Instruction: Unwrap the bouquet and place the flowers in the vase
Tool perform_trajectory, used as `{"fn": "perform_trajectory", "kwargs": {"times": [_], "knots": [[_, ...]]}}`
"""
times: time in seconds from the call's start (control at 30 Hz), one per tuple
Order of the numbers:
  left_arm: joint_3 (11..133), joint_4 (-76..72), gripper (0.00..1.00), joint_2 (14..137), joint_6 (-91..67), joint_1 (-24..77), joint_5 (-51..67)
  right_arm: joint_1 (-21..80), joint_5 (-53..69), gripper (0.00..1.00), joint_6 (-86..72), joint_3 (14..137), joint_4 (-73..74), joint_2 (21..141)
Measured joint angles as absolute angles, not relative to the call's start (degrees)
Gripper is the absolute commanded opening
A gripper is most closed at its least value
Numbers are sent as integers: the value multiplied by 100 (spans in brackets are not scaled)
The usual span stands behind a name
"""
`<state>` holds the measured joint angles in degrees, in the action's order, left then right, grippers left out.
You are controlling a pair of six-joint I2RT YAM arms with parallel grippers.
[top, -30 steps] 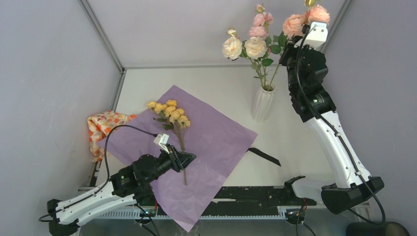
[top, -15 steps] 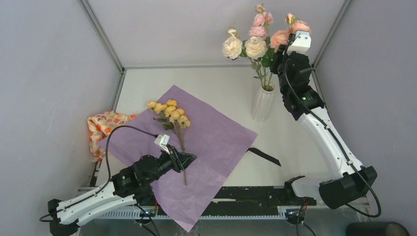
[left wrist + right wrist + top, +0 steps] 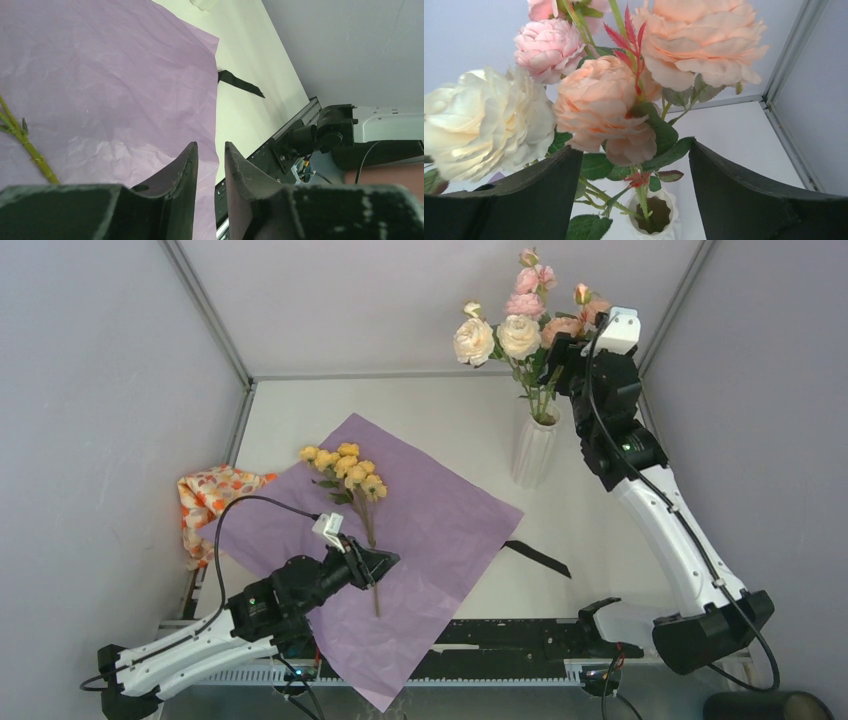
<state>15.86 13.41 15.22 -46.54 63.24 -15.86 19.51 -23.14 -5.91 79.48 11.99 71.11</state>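
Note:
The white ribbed vase (image 3: 535,450) stands at the back right and holds cream (image 3: 497,337), pink (image 3: 527,290) and peach flowers (image 3: 570,322). My right gripper (image 3: 560,352) hovers above it, open wide. In the right wrist view the peach rose (image 3: 599,110) and its stem hang free between the fingers, the stem reaching into the vase mouth (image 3: 672,212). The bouquet is unwrapped: its lilac paper (image 3: 430,510) lies flat with a yellow flower sprig (image 3: 345,468) on it. My left gripper (image 3: 385,562) sits low over the sprig's stem (image 3: 30,147), its jaws a narrow gap apart with nothing between them.
A black ribbon (image 3: 537,558) lies on the table right of the paper. An orange floral-patterned cloth (image 3: 205,495) is bunched at the left wall. Grey walls close in on the left, back and right. A black rail (image 3: 520,640) runs along the near edge.
My right gripper has gone from shut to wide open, letting go of the peach rose, which has dropped lower into the vase. The left arm has stayed in place, its jaws parting slightly.

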Motion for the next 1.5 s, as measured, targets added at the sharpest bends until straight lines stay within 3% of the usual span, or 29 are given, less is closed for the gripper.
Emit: {"fn": "perform_trajectory", "kwargs": {"times": [0.4, 0.77, 1.5], "knots": [[1653, 2530, 35, 1619, -5330, 6326, -2711, 1977, -2051, 86, -1000, 7675, 1678, 5363], [2311, 4287, 39, 2672, -6460, 6326, -3594, 2333, -1688, 83, -1441, 7518, 2018, 3968], [2311, 2716, 34, 5874, -6401, 6119, -2545, 2733, -1035, 82, -2012, 7000, 2425, 3507]]}}
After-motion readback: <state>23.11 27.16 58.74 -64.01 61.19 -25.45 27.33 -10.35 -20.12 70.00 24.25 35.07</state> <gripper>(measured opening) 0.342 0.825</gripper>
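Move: The yellow flowers' lower stem lies about 5 cm to the left hand's left, 1 cm ahead and some 15 cm below. Their blossoms are roughly 25 cm ahead and 14 cm to that hand's left; the black ribbon lies 8 cm ahead but 29 cm to its right. From the right hand, that stem is about 26 cm back, 36 cm left and 39 cm below, while the vase stands 2 cm ahead, 1 cm left, its middle 30 cm below. The left hand drops about 15 cm onto the yellow stem, first swinging some 8 cm left and then easing back right about 4 cm, as its wrist tips the fingers down by nearly 50 degrees until the part-open tips straddle the stem at the purple paper. Meanwhile the right hand, already wide open, draws back about 20 cm from the peach flowers above the vase, rising and then sinking partway, and turns some 20 degrees counter-clockwise. ##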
